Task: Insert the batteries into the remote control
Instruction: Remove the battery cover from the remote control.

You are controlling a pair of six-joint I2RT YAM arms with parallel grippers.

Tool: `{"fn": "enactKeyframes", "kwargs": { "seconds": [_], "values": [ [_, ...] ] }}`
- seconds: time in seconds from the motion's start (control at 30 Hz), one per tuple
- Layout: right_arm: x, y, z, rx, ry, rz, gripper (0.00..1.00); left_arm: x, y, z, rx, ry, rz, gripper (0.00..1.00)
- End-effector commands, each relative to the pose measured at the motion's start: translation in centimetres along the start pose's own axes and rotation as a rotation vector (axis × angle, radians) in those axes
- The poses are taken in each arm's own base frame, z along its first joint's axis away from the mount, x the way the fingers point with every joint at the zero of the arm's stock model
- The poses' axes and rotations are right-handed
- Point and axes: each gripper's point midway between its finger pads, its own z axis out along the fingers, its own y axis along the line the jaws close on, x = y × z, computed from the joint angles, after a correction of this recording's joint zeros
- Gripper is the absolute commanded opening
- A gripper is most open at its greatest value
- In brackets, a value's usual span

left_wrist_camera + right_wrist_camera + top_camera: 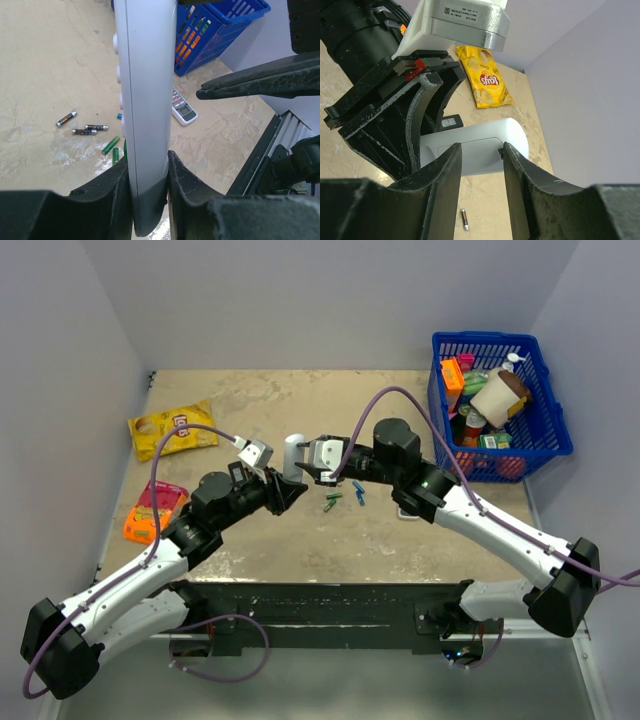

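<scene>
My left gripper (pixel 284 487) is shut on the lower end of the white remote control (pixel 293 453) and holds it above the table; its fingers clamp both sides in the left wrist view (pixel 147 185). My right gripper (pixel 479 154) is open, its fingertips against the remote's back cover (pixel 480 145), one tip at the cover's notch. In the top view the right gripper (pixel 310 466) touches the remote from the right. Two green batteries (pixel 111 145) lie loose on the table, also seen from above (pixel 333 502).
A blue cell (pixel 120 116) and dark brownish cells (pixel 90 130) lie near the green ones. A grey-white remote (pixel 182 107) lies beside the blue basket (pixel 500 445) at the right. A yellow chips bag (pixel 172 428) and an orange packet (pixel 155 510) lie left. A black remote (pixel 451 121) lies below.
</scene>
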Motion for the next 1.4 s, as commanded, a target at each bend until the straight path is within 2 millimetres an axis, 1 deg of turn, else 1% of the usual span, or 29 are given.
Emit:
{"fn": "enactKeyframes", "kwargs": {
  "seconds": [0.0,0.17,0.27,0.3,0.37,0.4,0.43,0.47,0.53,0.57,0.63,0.67,0.7,0.87,0.97,1.17,1.2,1.33,1.37],
  "values": [
    [-0.6,-0.6,0.1,0.013,-0.006,-0.003,0.41,-4.7,-2.3,-0.3,0.076,-0.128,0.037,0.0],
    [-0.7,-1.3,0.0,0.047,-0.004,-0.001,0.42,-4.7,-2.5,-0.4,0.086,-0.132,0.046,0.0],
    [-0.6,-1.0,0.3,0.03,0.0,0.002,0.42,-4.8,-2.6,-0.4,0.092,-0.135,0.05,0.0],
    [-0.3,-0.6,0.5,0.005,0.007,0.007,0.41,-5.0,-2.7,-0.5,0.094,-0.141,0.053,0.0],
    [-0.6,-0.5,0.6,-0.007,-0.002,0.002,0.4,-5.0,-2.7,-0.4,0.092,-0.141,0.054,0.0],
    [0.0,0.2,0.6,-0.038,0.017,0.017,0.38,-5.1,-2.7,-0.4,0.095,-0.144,0.057,0.0],
    [0.1,0.6,0.7,-0.056,0.021,0.021,0.38,-5.1,-2.7,-0.4,0.096,-0.146,0.059,0.0],
    [-0.1,0.6,0.8,-0.065,0.02,0.02,0.37,-5.3,-2.7,-0.4,0.096,-0.151,0.063,0.0],
    [0.4,1.3,0.8,-0.101,0.038,0.037,0.34,-5.6,-2.6,-0.3,0.09,-0.158,0.078,0.0],
    [0.2,1.4,0.8,-0.109,0.037,0.035,0.33,-5.7,-2.6,-0.3,0.087,-0.161,0.086,0.0],
    [0.7,2.0,0.9,-0.134,0.055,0.047,0.31,-6.1,-2.4,-0.2,0.073,-0.171,0.102,0.0],
    [0.6,2.0,0.8,-0.136,0.057,0.041,0.28,-6.2,-2.2,-0.2,0.065,-0.174,0.106,0.0],
    [1.0,2.4,0.8,-0.15,0.073,0.048,0.27,-6.3,-1.9,-0.1,0.046,-0.181,0.109,0.0],
    [1.7,2.9,0.5,-0.162,0.104,0.052,0.22,-7.0,-1.0,-0.4,-0.012,-0.211,0.096,0.0],
    [2.0,3.1,0.4,-0.165,0.113,0.052,0.2,-6.9,-0.6,-0.5,-0.038,-0.212,0.091,0.0],
    [2.3,3.1,0.2,-0.157,0.125,0.05,0.14,-6.8,0.7,-0.9,-0.111,-0.215,0.067,0.0],
    [2.1,2.9,0.1,-0.151,0.12,0.046,0.13,-6.6,0.9,-0.8,-0.115,-0.206,0.072,0.0],
    [1.9,2.9,0.1,-0.149,0.111,0.045,0.14,-6.2,0.7,-0.8,-0.102,-0.202,0.073,0.0],
    [1.7,2.6,0.2,-0.136,0.103,0.04,0.15,-6.0,0.4,-0.7,-0.079,-0.2,0.079,0.0]
  ]
}}
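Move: The remote control's battery cover faces the right hand, its middle about 2 cm to that hand's left and 1 cm below, with the raised-end edge already at the fingertips. From the left hand, which holds the remote by its lower end, the cover is roughly 7 cm above and 2 cm ahead. The green batteries lie about 32 cm below the right hand, 5 cm ahead and 4 cm right; the blue ones, also that far down, 8 cm ahead and 11 cm right. Drawing left, down and slightly forward by about 3 cm in all, the left hand keeps its grip and turns the remote some 10 degrees, mostly counter-clockwise, away from the right hand. The right hand barely shifts, easing about 1 cm down with a slight roll, while its half-open fingers close most of the way on the cover's upper end and pinch it. ##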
